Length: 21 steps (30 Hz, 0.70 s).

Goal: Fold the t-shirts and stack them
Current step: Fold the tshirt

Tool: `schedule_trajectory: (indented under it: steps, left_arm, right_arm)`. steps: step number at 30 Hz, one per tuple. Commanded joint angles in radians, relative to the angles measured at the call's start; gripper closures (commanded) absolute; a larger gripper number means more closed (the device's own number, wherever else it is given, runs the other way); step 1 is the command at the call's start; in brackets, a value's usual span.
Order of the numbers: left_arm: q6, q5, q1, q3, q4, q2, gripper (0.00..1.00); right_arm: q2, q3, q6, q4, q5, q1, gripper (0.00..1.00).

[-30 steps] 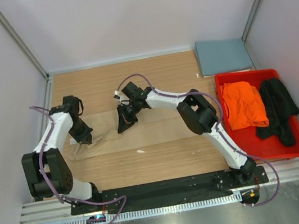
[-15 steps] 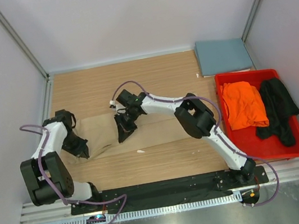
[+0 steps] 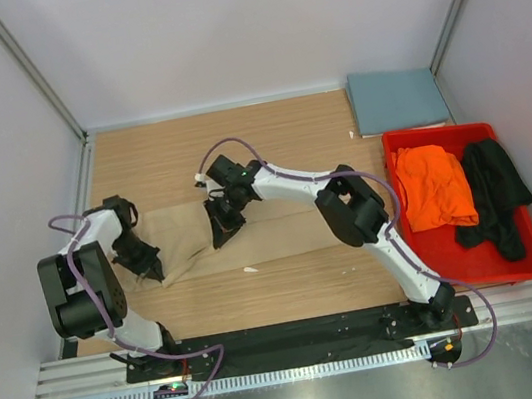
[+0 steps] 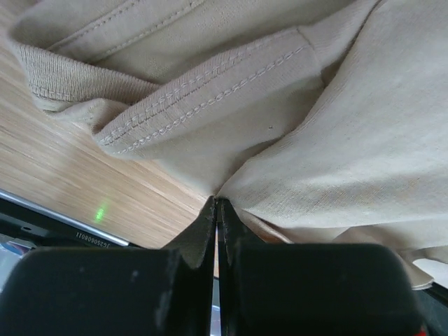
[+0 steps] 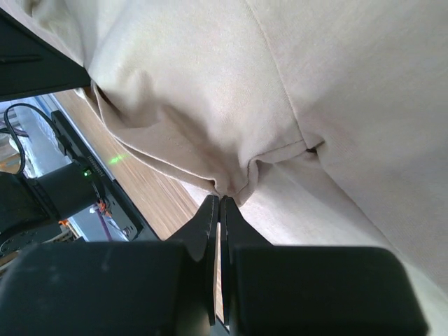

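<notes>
A tan-beige t-shirt (image 3: pixel 282 237) lies stretched across the middle of the wooden table. My left gripper (image 3: pixel 147 266) is shut on its left end, with hemmed folds (image 4: pixel 210 98) bunched just beyond the fingertips. My right gripper (image 3: pixel 222 229) is shut on a pinched fold (image 5: pixel 238 178) nearer the shirt's middle. A slate blue-grey t-shirt (image 3: pixel 397 98) lies folded flat at the back right corner. An orange t-shirt (image 3: pixel 433 185) and a black t-shirt (image 3: pixel 492 189) lie crumpled in the red bin.
The red plastic bin (image 3: pixel 482 282) stands along the right side of the table. White walls close in the left, back and right. A black rail (image 3: pixel 288 338) with the arm bases runs along the near edge. A small white scrap (image 3: pixel 250 269) lies by the tan shirt.
Both grippers have come toward the near edge with the tan shirt in them, the left one farther. The shirt's left end has bunched up and been drawn along.
</notes>
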Motion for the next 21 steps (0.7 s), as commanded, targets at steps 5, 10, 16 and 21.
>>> schedule_trajectory:
  steps: [5, 10, 16, 21]
  left_arm:
    - [0.049, -0.046, 0.003, 0.086, -0.007, 0.006, 1.00]
    - [0.078, -0.051, 0.003, 0.157, -0.033, 0.023, 1.00]
    - [0.101, -0.055, 0.003, 0.215, -0.030, 0.069, 1.00]
    - [0.121, -0.083, 0.003, 0.272, -0.036, 0.131, 1.00]
  right_arm:
    - [-0.013, 0.121, -0.037, -0.038, 0.027, -0.015, 0.98]
    - [0.032, 0.215, -0.040, -0.064, 0.025, -0.019, 0.98]
    - [0.056, 0.235, -0.009, -0.022, 0.010, -0.035, 0.98]
    - [0.102, 0.283, 0.002, -0.012, 0.010, -0.056, 0.98]
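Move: Ahead of the left hand, which already pinches the t-shirt's loose near edge, the shirt's far edge lies about 22 cm out, straight ahead and some 2 cm lower; the white tag is about 11 cm ahead and 7 cm left. From the right hand, also still holding that edge, the far edge is some 14 cm straight ahead and 4 cm down; the white scrap lies about 8 cm back and 8 cm right. Carrying the pinched edge forward over the t-shirt's body towards its far edge, both hands travel together about 5 cm out, drifting some 2 cm left. They arc up and begin to sink again, the right hand rising over 4 cm and the left about 2.5 cm; the wrists tip only slightly and both grippers keep their hold. ##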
